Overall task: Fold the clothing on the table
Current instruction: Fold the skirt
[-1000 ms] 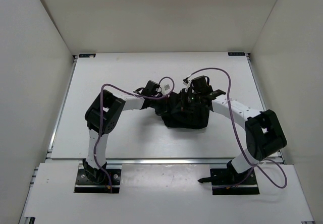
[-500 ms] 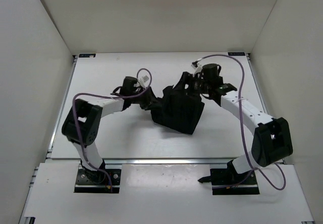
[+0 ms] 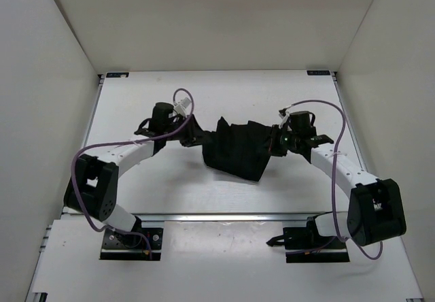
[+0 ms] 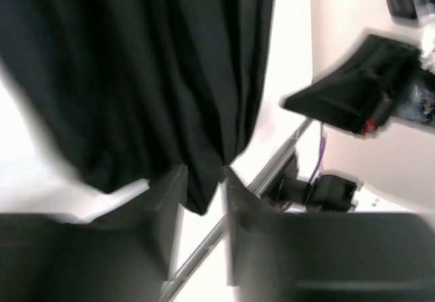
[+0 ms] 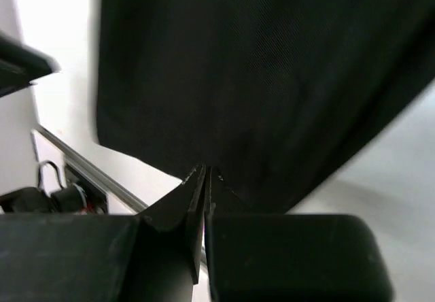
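Observation:
The black clothing (image 3: 236,149) hangs above the middle of the white table (image 3: 204,98), creased, its lower corner pointing toward me. My left gripper (image 3: 192,137) is at its left end. In the left wrist view its jaws (image 4: 205,176) stand apart, and a corner of the clothing (image 4: 156,77) hangs between the fingertips without being pinched. My right gripper (image 3: 273,142) is at the right end. In the right wrist view its jaws (image 5: 206,171) are pressed together at the edge of the clothing (image 5: 258,77).
White walls enclose the table on three sides. A metal rail (image 3: 224,215) runs along the near edge, also seen as the rail (image 5: 88,169) in the right wrist view. Both arm bases (image 3: 129,241) sit below it. The right arm (image 4: 353,98) shows in the left wrist view.
Both grippers have moved outward, left and right, and the bunched clothing has been drawn out wider between them. The left jaws have opened. The right jaws opened and shut again.

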`<state>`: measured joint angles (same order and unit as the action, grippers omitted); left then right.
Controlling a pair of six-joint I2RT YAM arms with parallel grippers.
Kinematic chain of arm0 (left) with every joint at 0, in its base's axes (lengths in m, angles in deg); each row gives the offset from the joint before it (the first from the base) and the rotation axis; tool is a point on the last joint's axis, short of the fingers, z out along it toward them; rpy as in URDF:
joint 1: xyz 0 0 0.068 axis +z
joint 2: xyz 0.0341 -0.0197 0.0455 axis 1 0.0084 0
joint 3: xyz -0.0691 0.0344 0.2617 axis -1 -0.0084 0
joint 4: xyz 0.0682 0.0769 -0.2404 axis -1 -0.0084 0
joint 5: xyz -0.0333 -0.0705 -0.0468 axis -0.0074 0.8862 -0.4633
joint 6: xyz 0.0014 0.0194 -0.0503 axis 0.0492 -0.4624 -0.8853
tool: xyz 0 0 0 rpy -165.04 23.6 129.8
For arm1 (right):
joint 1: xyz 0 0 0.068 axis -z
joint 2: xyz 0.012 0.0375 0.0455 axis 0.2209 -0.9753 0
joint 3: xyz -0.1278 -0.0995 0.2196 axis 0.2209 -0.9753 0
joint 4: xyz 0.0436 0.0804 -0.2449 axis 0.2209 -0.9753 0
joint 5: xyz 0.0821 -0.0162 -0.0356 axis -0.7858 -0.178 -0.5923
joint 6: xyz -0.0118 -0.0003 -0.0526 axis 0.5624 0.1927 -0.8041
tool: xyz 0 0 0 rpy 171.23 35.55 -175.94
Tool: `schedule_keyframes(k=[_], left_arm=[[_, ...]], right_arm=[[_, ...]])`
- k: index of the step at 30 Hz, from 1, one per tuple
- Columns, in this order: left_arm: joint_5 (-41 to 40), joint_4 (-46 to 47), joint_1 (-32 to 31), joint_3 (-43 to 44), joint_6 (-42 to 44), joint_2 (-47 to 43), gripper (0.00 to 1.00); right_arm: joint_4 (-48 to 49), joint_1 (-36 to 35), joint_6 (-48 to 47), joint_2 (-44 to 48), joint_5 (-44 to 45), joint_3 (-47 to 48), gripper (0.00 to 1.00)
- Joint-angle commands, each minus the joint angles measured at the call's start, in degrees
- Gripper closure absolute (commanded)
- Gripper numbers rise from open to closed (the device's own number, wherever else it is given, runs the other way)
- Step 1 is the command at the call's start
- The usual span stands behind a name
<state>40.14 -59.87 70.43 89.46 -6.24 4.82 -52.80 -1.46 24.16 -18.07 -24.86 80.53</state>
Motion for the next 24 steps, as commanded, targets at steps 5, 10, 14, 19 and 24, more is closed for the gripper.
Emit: schedule_keyframes(k=[5, 10, 14, 19, 24], left_arm=[[-1.32, 5.97, -12.10, -0.44, -1.37, -1.16, 1.00], [-10.98, 3.62, -14.66, -3.08, 1.35, 2.97, 1.00], [-21.60, 3.35, -13.17, -6.07, 2.58, 4.82, 1.00], [-26.29, -1.29, -10.27, -0.73, 8.28, 9.03, 1.00], [-24.80, -5.52, -6.66, 5.08, 10.05, 7.73, 0.95]], right_arm=[[5.21, -1.60, -2.15, -2.46, -0.14, -3.19, 1.00], [8.73, -1.34, -3.47, -8.26, -1.72, -2.23, 1.00], [8.73, -1.51, -5.93, -12.39, -1.20, 0.67, 1.00], [5.75, 1.47, -8.47, -14.16, -3.21, 4.35, 1.00], [4.16, 4.37, -9.36, -9.51, -6.38, 9.80, 0.75]])
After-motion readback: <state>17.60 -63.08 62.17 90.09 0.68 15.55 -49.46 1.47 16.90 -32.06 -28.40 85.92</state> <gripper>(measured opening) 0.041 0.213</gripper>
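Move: The skirt's left edge lies some 12 cm below the left hand, about level with it and 3 cm to its right; the crumpled far-left peak is about 12 cm ahead and 7 cm to the right of that hand. From the right hand, the skirt's right edge is about 2 cm to the left, level with it and 12 cm below; the near corner lies roughly 8 cm back and 4 cm left of that hand. The left hand swings back and right about 9 cm over the skirt as its fingers shut, then dives some 11 cm while sweeping left and forward again, rolling about 20 degrees until the fingers point more steeply down and the shut tips come against the skirt's left edge. The right hand, its fingers already shut, sinks about 7 cm towards the skirt's right side, then turns up and forward about 4 cm with the fingers starting to part; whether they touched cloth can't be seen. ##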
